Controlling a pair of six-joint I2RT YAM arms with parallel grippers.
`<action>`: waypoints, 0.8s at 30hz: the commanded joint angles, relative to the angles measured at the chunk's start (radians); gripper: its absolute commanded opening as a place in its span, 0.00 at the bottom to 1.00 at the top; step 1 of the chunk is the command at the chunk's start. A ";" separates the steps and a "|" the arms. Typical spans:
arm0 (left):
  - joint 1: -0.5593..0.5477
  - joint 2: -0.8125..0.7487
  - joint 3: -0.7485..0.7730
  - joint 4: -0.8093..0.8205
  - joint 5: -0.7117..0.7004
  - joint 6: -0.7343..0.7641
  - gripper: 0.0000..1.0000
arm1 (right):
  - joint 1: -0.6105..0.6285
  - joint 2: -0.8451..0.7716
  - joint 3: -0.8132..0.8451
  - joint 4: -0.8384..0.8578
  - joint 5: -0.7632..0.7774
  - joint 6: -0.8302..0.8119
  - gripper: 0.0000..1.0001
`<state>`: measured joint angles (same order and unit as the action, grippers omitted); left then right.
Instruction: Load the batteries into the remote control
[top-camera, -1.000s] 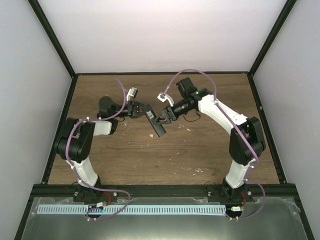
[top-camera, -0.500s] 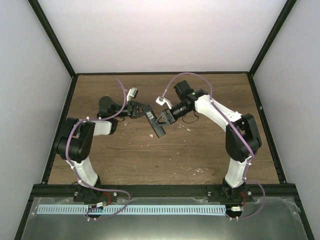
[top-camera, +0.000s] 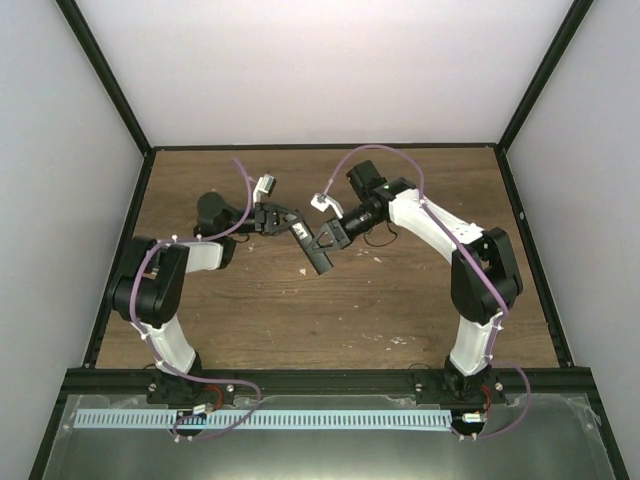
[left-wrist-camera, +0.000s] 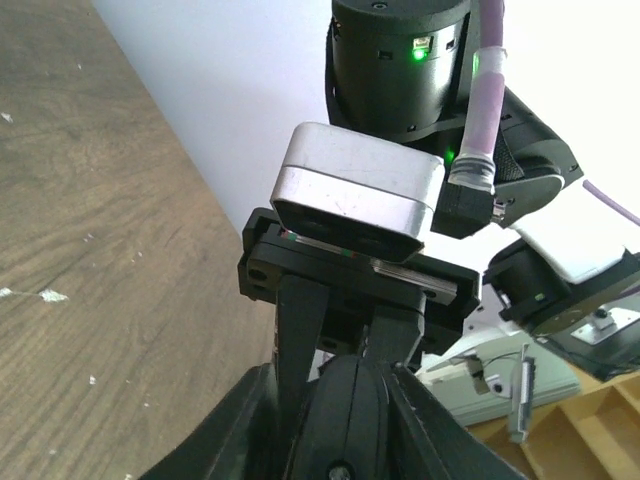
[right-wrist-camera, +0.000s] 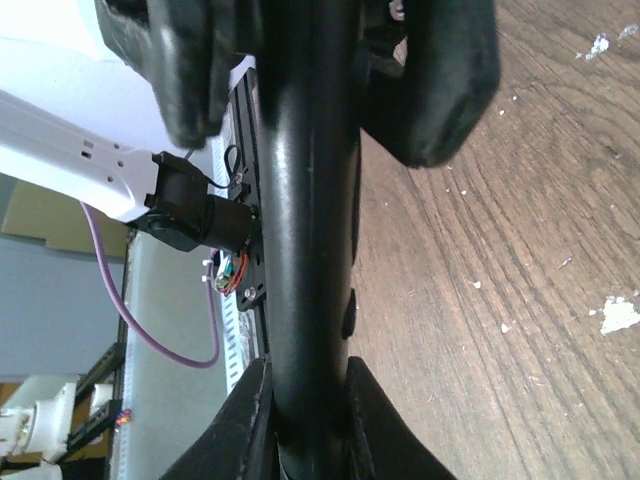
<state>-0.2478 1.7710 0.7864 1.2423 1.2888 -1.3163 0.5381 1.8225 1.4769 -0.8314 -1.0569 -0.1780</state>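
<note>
The remote control (top-camera: 318, 257), a slim black bar, hangs tilted above the middle of the wooden table (top-camera: 400, 300), held by the right arm. My left gripper (top-camera: 293, 225) is opening around its upper end; in the left wrist view the remote control (left-wrist-camera: 350, 420) sits between my left gripper's (left-wrist-camera: 340, 385) fingers. My right gripper (top-camera: 322, 238) clamps it just below. In the right wrist view the remote control (right-wrist-camera: 310, 250) runs straight up between the right gripper's (right-wrist-camera: 305, 375) pads, which press both of its sides. The batteries are out of view.
Pale wood chips (top-camera: 375, 258) lie on the table right of the remote, and one (right-wrist-camera: 615, 312) shows in the right wrist view. The black frame rail (top-camera: 320, 378) edges the near side. The right arm's wrist camera (left-wrist-camera: 360, 195) sits close above my left gripper.
My right gripper has shut on the remote control after standing open around it. The right arm shifted slightly left. The left arm has held still.
</note>
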 joint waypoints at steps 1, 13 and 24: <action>-0.002 -0.026 0.007 -0.019 -0.016 0.020 0.34 | 0.010 0.004 0.040 0.010 -0.014 -0.034 0.04; 0.063 -0.158 -0.011 -0.517 -0.155 0.396 1.00 | -0.012 0.008 -0.026 0.050 0.201 0.019 0.01; 0.181 -0.390 0.156 -1.402 -0.709 0.925 1.00 | -0.143 -0.005 -0.068 0.076 1.124 0.330 0.01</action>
<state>-0.0631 1.4517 0.8906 0.1452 0.8177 -0.5987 0.4225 1.8229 1.4029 -0.7723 -0.3458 0.0330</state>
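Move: The remote control is between my hands: its middle lies about 5 cm back and 3 cm to the left of my left hand, which still has its far end, slightly lower. My right hand grips it near the middle, about 1 cm back and 1 cm left of that hand. Open table waits some 12 cm ahead and 14 cm right of my right hand, roughly 19 cm below; white flecks lie level with that hand, 14 cm to its right. I let my left hand's fingers spring wide open off the end of the remote, then draw that hand about 10 cm left and 7 cm forward, swinging it counter-clockwise. My right hand keeps its pinch and, gathering speed, carries the remote right, forward and down, roughly 10 cm each way, towards the open table, turning clockwise and tipping its fingers some 30 degrees further down. ##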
